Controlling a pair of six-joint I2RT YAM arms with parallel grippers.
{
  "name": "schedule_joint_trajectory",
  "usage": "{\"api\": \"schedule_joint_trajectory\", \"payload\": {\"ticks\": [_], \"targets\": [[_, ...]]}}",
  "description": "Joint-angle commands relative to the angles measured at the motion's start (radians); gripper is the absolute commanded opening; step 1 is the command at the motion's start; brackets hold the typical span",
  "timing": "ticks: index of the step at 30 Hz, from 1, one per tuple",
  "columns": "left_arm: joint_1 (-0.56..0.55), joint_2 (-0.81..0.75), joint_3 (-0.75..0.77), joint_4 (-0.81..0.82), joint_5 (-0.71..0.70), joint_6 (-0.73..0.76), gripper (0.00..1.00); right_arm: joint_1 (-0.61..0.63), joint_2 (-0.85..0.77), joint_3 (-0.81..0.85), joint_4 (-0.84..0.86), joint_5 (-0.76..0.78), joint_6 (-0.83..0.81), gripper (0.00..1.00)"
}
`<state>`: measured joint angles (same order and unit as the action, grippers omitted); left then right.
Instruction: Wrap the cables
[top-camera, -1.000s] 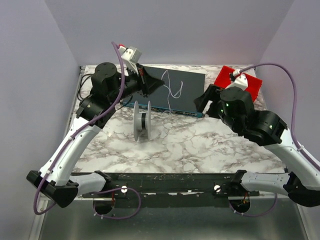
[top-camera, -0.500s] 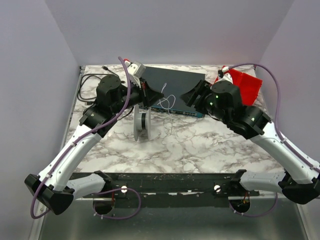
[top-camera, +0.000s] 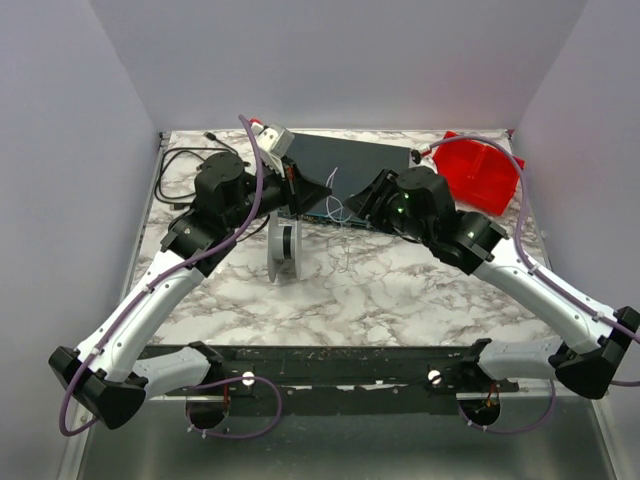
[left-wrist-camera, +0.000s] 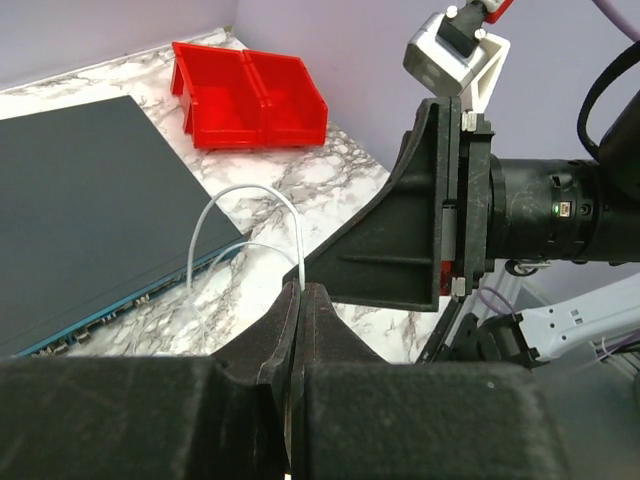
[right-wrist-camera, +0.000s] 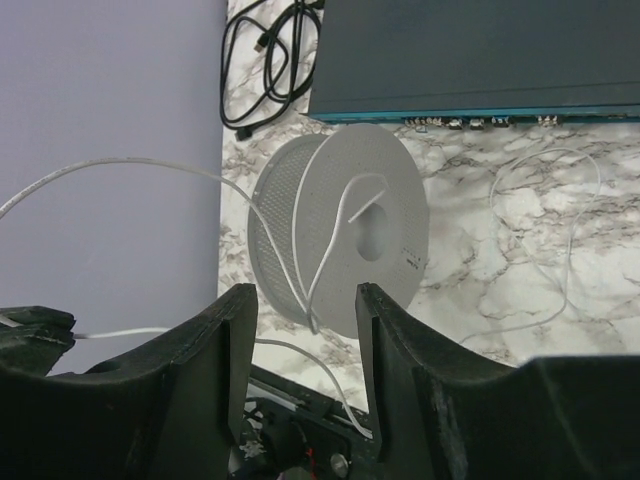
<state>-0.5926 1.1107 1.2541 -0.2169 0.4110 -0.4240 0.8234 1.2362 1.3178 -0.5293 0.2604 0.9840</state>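
The thin white wire (top-camera: 337, 211) hangs loose from my left gripper, clear of the grey spool (top-camera: 284, 243). In the left wrist view the left gripper (left-wrist-camera: 300, 292) is shut on the wire (left-wrist-camera: 262, 190), which loops over the marble in front of it. My right gripper (top-camera: 366, 200) is open and empty, just right of the left gripper. The right wrist view shows its fingertips (right-wrist-camera: 305, 300) apart. Beyond them stands the spool (right-wrist-camera: 340, 235), with wire strands (right-wrist-camera: 120, 163) running in front of it and away to the left.
A dark flat box (top-camera: 350, 165) lies at the back centre behind both grippers. A red bin (top-camera: 485, 172) sits at the back right. A black cord (top-camera: 185, 165) is coiled at the back left. Purple walls close in three sides.
My right arm has swung left, from beside the red bin to close beside the left gripper. The left gripper has come down slightly, and the wire loop now bunches between the two grippers.
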Motion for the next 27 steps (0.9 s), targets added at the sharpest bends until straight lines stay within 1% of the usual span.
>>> {"api": "schedule_joint_trajectory", "payload": {"ticks": [1, 8, 9, 10, 13, 14, 17, 18, 19, 20, 21, 22, 23, 24, 27], "targets": [[-0.011, -0.017, -0.012, 0.039, -0.03, -0.006, 0.0, 0.0, 0.018, -0.035, 0.068, -0.032, 0.028, 0.5], [-0.018, -0.01, -0.021, 0.049, -0.046, -0.014, 0.0, 0.0, 0.058, -0.045, 0.094, -0.05, 0.039, 0.49], [-0.019, -0.009, -0.021, 0.05, -0.049, -0.016, 0.0, 0.0, 0.058, -0.045, 0.094, -0.048, 0.039, 0.47], [-0.021, -0.009, -0.022, 0.051, -0.049, -0.017, 0.0, 0.0, 0.059, -0.045, 0.092, -0.044, 0.038, 0.42], [-0.025, -0.012, -0.022, 0.047, -0.042, -0.018, 0.0, -0.003, 0.054, -0.033, 0.072, 0.002, 0.012, 0.1], [-0.029, -0.016, -0.026, 0.044, -0.032, -0.014, 0.0, -0.008, 0.05, -0.02, 0.054, 0.021, -0.014, 0.02], [-0.039, -0.026, -0.03, -0.003, 0.02, 0.021, 0.0, -0.035, 0.006, -0.024, 0.07, 0.087, -0.127, 0.01], [-0.043, -0.029, -0.033, -0.03, 0.025, 0.039, 0.1, -0.052, -0.023, -0.036, 0.091, 0.102, -0.172, 0.01], [-0.049, -0.037, -0.038, -0.065, 0.016, 0.055, 0.26, -0.075, -0.048, -0.052, 0.126, 0.087, -0.21, 0.01], [-0.051, -0.046, -0.047, -0.094, 0.007, 0.074, 0.48, -0.104, -0.078, -0.066, 0.158, 0.055, -0.251, 0.01], [-0.054, -0.058, -0.056, -0.129, -0.005, 0.089, 0.63, -0.126, -0.103, -0.082, 0.205, 0.005, -0.289, 0.01], [-0.055, -0.072, -0.071, -0.151, -0.017, 0.105, 0.81, -0.136, -0.126, -0.089, 0.238, -0.039, -0.331, 0.01], [-0.054, -0.091, -0.083, -0.175, -0.034, 0.119, 0.92, -0.14, -0.143, -0.087, 0.263, -0.06, -0.368, 0.01], [-0.055, -0.112, -0.088, -0.198, -0.06, 0.132, 0.98, -0.141, -0.152, -0.078, 0.279, -0.09, -0.398, 0.01], [-0.054, -0.159, -0.076, -0.251, -0.152, 0.158, 0.99, -0.145, -0.146, -0.017, 0.283, -0.194, -0.474, 0.01]]}}
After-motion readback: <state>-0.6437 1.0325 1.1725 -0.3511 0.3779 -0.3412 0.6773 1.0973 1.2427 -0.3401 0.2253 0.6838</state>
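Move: The white cable's loose loops, held at one point by the left fingers, are what the right hand goes for: about 1 cm ahead of its half-open fingers, 2 cm left and 2 cm below. The reel stands on edge some 16 cm left of the right hand, about level with it fore and aft, 22 cm lower; the dark flat box's middle lies about 26 cm ahead, 4 cm left, 29 cm below. From the left hand, that stretch of cable is about 4 cm right, 1 cm back and 5 cm down. Easing left and down about 2 cm each, the right hand brings its open fingers to the cable beside the left fingertips and pinches it shut, then swings away to the right and up, roughly 7 cm each way, the fingers tipping up nearly 20 degrees. The left hand holds still with its grip kept, then opens wide, lets go of the cable and sinks about 4 cm while drawing back 3. ##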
